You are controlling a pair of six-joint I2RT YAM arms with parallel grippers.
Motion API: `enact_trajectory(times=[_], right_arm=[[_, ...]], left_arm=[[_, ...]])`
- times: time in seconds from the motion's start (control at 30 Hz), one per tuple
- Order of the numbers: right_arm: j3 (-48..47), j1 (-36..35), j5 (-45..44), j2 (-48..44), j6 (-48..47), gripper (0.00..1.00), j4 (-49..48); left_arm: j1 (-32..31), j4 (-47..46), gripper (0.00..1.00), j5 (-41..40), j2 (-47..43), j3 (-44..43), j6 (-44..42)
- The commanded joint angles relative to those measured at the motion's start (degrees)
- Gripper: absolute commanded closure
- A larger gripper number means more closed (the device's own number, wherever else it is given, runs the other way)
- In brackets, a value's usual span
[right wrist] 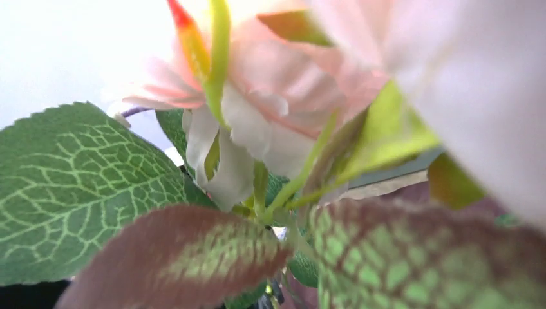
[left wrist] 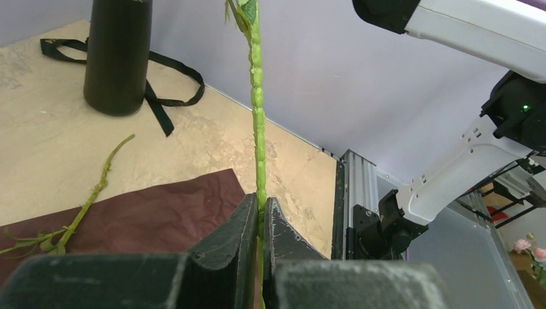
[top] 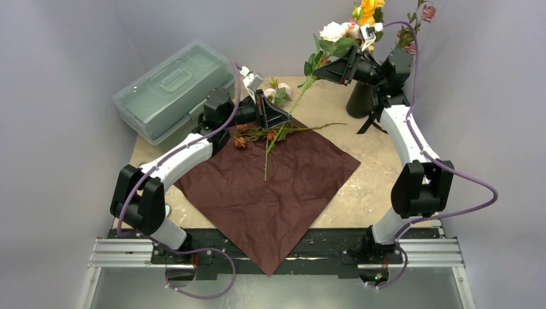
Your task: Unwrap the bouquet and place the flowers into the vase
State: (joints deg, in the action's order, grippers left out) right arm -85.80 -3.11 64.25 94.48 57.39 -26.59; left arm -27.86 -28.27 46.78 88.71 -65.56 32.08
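Observation:
The bouquet is undone: its dark maroon paper [top: 270, 193] lies flat on the table. My left gripper [top: 280, 116] [left wrist: 261, 201] is shut on a long green stem [left wrist: 257, 122] that rises toward a cream bloom [top: 333, 30]. My right gripper [top: 322, 72] is up among that stem's leaves; its jaws are hidden by leaves and pale pink petals [right wrist: 257, 96] in the right wrist view. The black vase [top: 359, 100] [left wrist: 119, 55] stands at the back right with yellow flowers [top: 367, 9] and a dusky bloom [top: 428, 11] in it. More flowers [top: 257, 133] lie on the paper.
A translucent lidded box [top: 174, 87] sits at the back left. The black ribbon [top: 370, 122] [left wrist: 161, 103] lies around the vase's foot. A loose stem [left wrist: 90, 199] rests at the paper's edge [left wrist: 148, 212]. Grey walls close in the back and sides.

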Motion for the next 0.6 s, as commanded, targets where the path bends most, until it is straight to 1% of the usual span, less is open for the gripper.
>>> enact_trajectory(times=[0.0, 0.13, 0.2, 0.23, 0.27, 0.3, 0.33, 0.37, 0.4, 0.47, 0.5, 0.57], right_arm=[[-2.52, -0.49, 1.98, 0.14, 6.82, 0.40, -7.99], [-3.04, -0.51, 2.21, 0.09, 6.41, 0.65, -7.13], [-3.53, -0.49, 2.79, 0.02, 5.82, 0.76, -6.41], [-3.77, -0.45, 3.22, 0.02, 5.42, 0.83, -6.11], [-4.14, -0.42, 3.43, -0.07, 4.93, 0.90, -5.66], [-4.43, -0.33, 3.57, -0.20, 4.35, 0.97, -5.09], [-4.57, -0.23, 3.60, -0.44, 3.67, 1.00, -4.45], [-4.82, -0.06, 3.60, -0.76, 2.83, 1.00, -3.70], [-5.15, 0.27, 3.53, -1.09, 1.71, 1.00, -2.56], [-6.34, 1.47, 3.32, -1.66, -1.53, 1.00, 1.82], [-7.10, 2.24, 3.07, -2.00, -3.49, 1.00, 4.41], [-9.28, 4.56, 2.95, -2.27, -7.84, 1.00, 9.37]], left_arm=[[-0.94, -4.17, 1.00, 2.22, -1.69, -1.68, 0.73], [-1.15, -3.55, 1.00, 2.35, -1.48, -2.10, 0.13], [-1.15, -1.69, 1.00, 2.18, -1.27, -2.13, -1.18], [-1.08, -0.64, 1.00, 1.79, -1.21, -2.23, -2.11], [-1.06, 1.10, 0.98, 1.29, -1.18, -2.47, -3.16], [-1.06, 2.88, 0.79, 0.87, -1.03, -2.92, -4.30], [-1.02, 4.47, 0.58, 0.73, -0.82, -3.45, -5.09], [-0.91, 6.30, 0.37, 0.45, -0.62, -4.08, -5.74], [-0.77, 8.10, 0.26, -0.31, -0.56, -4.66, -6.38], [-0.20, 9.87, 0.11, -2.63, -0.76, -4.74, -6.65], [0.16, 9.81, 0.05, -3.53, -0.93, -4.49, -6.36], [0.78, 9.60, 0.01, -4.77, -1.14, -4.22, -5.86]])
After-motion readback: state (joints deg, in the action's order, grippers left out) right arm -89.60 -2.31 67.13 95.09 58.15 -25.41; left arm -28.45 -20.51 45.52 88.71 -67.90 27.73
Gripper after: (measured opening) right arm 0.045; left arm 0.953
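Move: The rose's upper stem already runs between your half-open right pads, practically at the hand point, with the white rose head about 5 cm farther out, 3 cm right and 7 cm above. The vase stands some 13 cm right of the right hand, 5 cm farther out and 28 cm below. The left hand, shut on the lower stem, has that upper part about 8 cm ahead, 9 cm right and 10 cm above it. Close the right gripper on the green stem just below the leaves and flower head, easing it up about 1.5 cm. Keep the left pinch nearly still until the right fingers are shut, then spread the left fingers wide to let go of the lower stem, letting that hand sink about 1 cm with only a slight wrist turn. ##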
